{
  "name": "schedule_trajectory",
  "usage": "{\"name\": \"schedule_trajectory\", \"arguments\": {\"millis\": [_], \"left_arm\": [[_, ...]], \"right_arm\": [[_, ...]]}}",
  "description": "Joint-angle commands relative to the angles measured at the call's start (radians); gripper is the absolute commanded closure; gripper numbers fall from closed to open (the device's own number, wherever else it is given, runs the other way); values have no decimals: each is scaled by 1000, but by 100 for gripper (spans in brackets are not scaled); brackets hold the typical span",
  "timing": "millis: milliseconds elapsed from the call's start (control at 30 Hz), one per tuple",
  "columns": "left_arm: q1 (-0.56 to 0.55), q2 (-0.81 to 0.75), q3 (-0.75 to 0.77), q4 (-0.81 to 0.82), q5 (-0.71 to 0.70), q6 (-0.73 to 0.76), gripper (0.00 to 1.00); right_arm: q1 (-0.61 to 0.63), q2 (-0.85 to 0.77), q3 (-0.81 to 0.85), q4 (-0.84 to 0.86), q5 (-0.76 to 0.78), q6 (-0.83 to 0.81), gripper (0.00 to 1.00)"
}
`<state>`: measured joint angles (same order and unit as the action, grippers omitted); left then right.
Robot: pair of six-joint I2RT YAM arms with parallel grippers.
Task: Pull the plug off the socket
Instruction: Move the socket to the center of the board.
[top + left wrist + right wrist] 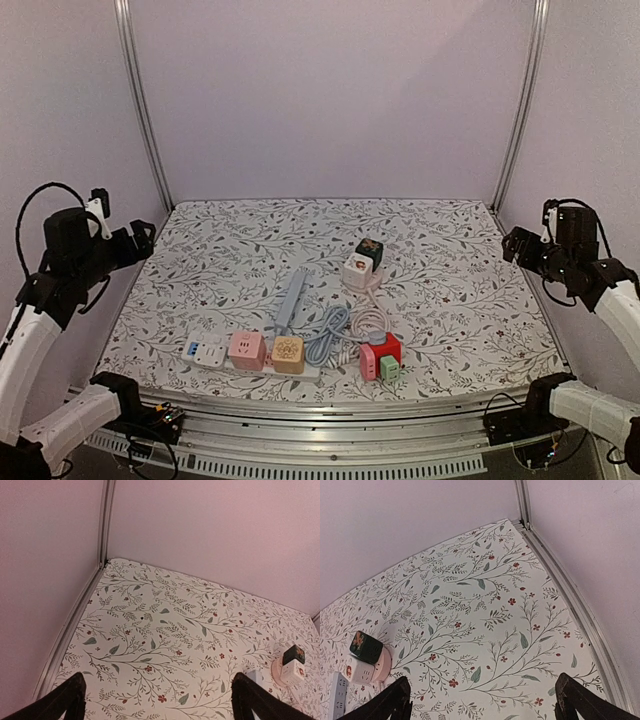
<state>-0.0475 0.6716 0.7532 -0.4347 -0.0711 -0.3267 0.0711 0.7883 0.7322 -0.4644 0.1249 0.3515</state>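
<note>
A white cube socket (356, 270) with a dark green plug (369, 249) on it stands mid-table on a pink round base. It also shows in the left wrist view (293, 670) and in the right wrist view (361, 671), where the dark plug (365, 646) sits on its far side. A red cube socket (384, 349) near the front carries a pink plug (368, 362) and a green plug (389, 369). My left gripper (141, 240) (160, 700) and right gripper (514, 245) (482, 705) are open and empty, held high at the table's left and right sides.
A white power strip (300, 372) at the front holds a pink cube (246, 350), a tan cube (287, 354) and a blue-white adapter (204, 352). A grey power strip (291, 298) lies mid-table. Grey-blue cable (325, 336) and pale cable (370, 320) coil between. Walls enclose three sides.
</note>
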Motion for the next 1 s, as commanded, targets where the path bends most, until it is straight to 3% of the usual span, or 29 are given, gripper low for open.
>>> {"name": "schedule_trajectory", "arguments": {"millis": [0,367,467,700,967], "left_arm": [[-127,26,-51,27,12,-168,1],[-652,253,-113,115,-220,-402,0],[-743,343,-116,126,-296,-470,0],[-757,431,-126,168,-295,-555,0],[-727,342,-177,108,-315,-609,0]], "right_arm": [[125,80,58,-80,-42,6,1],[570,293,112,-5,43,106,1],[703,362,153,28,43,97,1],[943,574,304,58,-24,7,1],[1075,840,508,66,-104,-105,1]]}}
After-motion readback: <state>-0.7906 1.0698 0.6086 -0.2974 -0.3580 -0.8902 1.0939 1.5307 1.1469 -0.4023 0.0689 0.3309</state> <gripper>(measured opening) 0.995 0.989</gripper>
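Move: The long white socket strip with the pink and tan cubes has its middle about 21 cm right of the left hand, 8 cm back and 25 cm below. From the right hand it lies some 52 cm left, 10 cm back and 20 cm down. On the right hand's way, all about 20 cm below it, are the red socket, 27 cm left and 9 cm back, and the blue-grey cable coil, 37 cm left and 4 cm back. The grey strip is 45 cm left and 5 cm ahead. Sweeping in from both sides, the open hands head for the white socket strip. The right travels about 38 cm left, drawing back and sinking a little until it hovers over the cable coil, its wrist swinging roughly 60 degrees counter-clockwise. The left goes some 18 cm right and 15 cm down, tips its fingers about 20 degrees lower, and all but stops before the end. ##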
